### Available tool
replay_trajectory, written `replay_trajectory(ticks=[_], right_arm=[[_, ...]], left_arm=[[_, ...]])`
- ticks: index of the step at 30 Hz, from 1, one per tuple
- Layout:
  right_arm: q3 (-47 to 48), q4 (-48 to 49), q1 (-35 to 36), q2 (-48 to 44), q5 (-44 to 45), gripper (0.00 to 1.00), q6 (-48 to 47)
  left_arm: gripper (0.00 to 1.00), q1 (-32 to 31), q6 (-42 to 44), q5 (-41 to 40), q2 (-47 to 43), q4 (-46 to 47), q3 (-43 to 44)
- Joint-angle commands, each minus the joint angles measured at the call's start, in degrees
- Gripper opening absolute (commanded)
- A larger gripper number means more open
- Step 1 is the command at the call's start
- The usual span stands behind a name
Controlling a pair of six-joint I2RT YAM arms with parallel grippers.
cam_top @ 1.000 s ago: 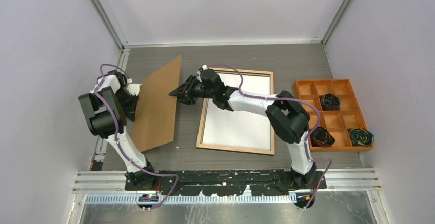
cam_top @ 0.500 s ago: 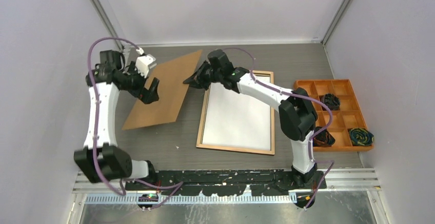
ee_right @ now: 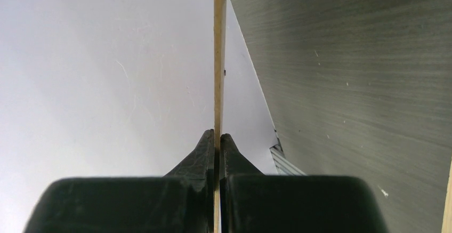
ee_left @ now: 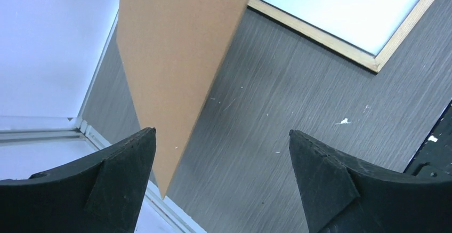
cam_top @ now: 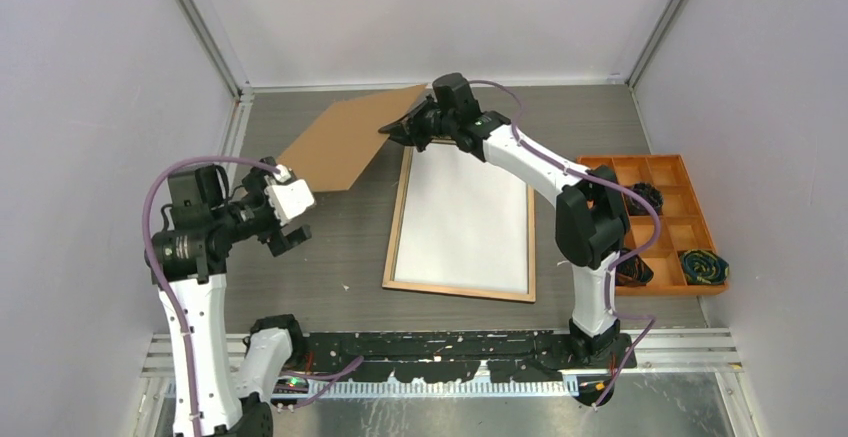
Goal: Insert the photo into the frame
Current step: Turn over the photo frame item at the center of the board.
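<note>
The frame (cam_top: 394,232) lies flat on the table with its light wood back up. A white sheet (cam_top: 465,222) fills it, looking like the photo's plain back; no printed side shows. My right gripper (cam_top: 392,129) is shut on the edge of the brown backing board (cam_top: 345,142), held above the table's far left, beyond the frame's far corner. In the right wrist view the board's thin edge (ee_right: 219,57) runs between the shut fingers of that gripper (ee_right: 217,134). My left gripper (cam_top: 290,222) hangs open and empty at the near left, apart from the board (ee_left: 176,46) and the frame's corner (ee_left: 341,43).
An orange compartment tray (cam_top: 625,158) with dark coiled items stands at the right. Grey walls close in the left, far and right sides. The black base rail runs along the near edge.
My left gripper opened, let go of the backing board and rose well above the table. The right gripper shut on the board and swung it toward the far side.
</note>
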Motion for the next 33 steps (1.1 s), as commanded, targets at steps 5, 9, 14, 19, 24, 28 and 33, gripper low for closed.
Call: replay_trajectory(ticks=[5, 9, 14, 19, 24, 28, 33], right_arm=[[-5.1, 11.3, 1.1, -8.2, -4.6, 0.01, 11.1], [-7.2, 11.9, 1.6, -10.2, -4.8, 0.01, 11.7], [-9.2, 15.7, 2.8, -11.4, -6.4, 0.01, 14.0], [-11.3, 18.5, 3.8, -13.0, -6.5, 0.01, 15.9], [-12.2, 18.3, 4.0, -13.6, -8.8, 0.01, 13.7], [-13.2, 13.3, 3.1, -15.1, -12.3, 0.29, 6.0], [-10.3, -2.4, -1.1, -19.3, -17.8, 0.82, -17.8]], left_arm=[[0.89, -0.3, 6.1, -2.9, -6.2, 11.5, -9.0], [0.83, -0.4, 4.2, -5.0, -5.8, 16.9, -10.0], [0.73, -0.5, 3.6, -4.7, -3.6, 16.7, -9.1], [0.45, -0.7, 6.4, -4.4, -1.6, 11.9, -7.4], [0.17, -0.7, 5.0, -5.5, -0.6, 12.8, -5.8], [0.01, -0.7, 4.6, -5.6, -1.0, 14.4, -5.7], [0.00, -0.8, 6.4, -3.8, -2.7, 15.9, -6.1]])
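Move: The left hand is empty and open. The brown board's near-left corner is about 14 cm ahead of it, 3 cm to its left and a little lower; the board's middle is roughly 20 cm ahead and 10 cm right. The right hand already holds the board's right edge, with its middle some 7 cm left, 4 cm ahead and 5 cm below. The wooden frame's middle is 17 cm right of that hand, 9 cm back and 23 cm below. Back towards the left hand, about 8 cm, the right hand carries the board, dipping slightly and then rising; at the end its fingers open and let go of the edge. Meanwhile the left hand eases some 4 cm forward and slightly left, rolls its left side up about 10 degrees, and shuts its fingers to pinch the board's near-left edge. ##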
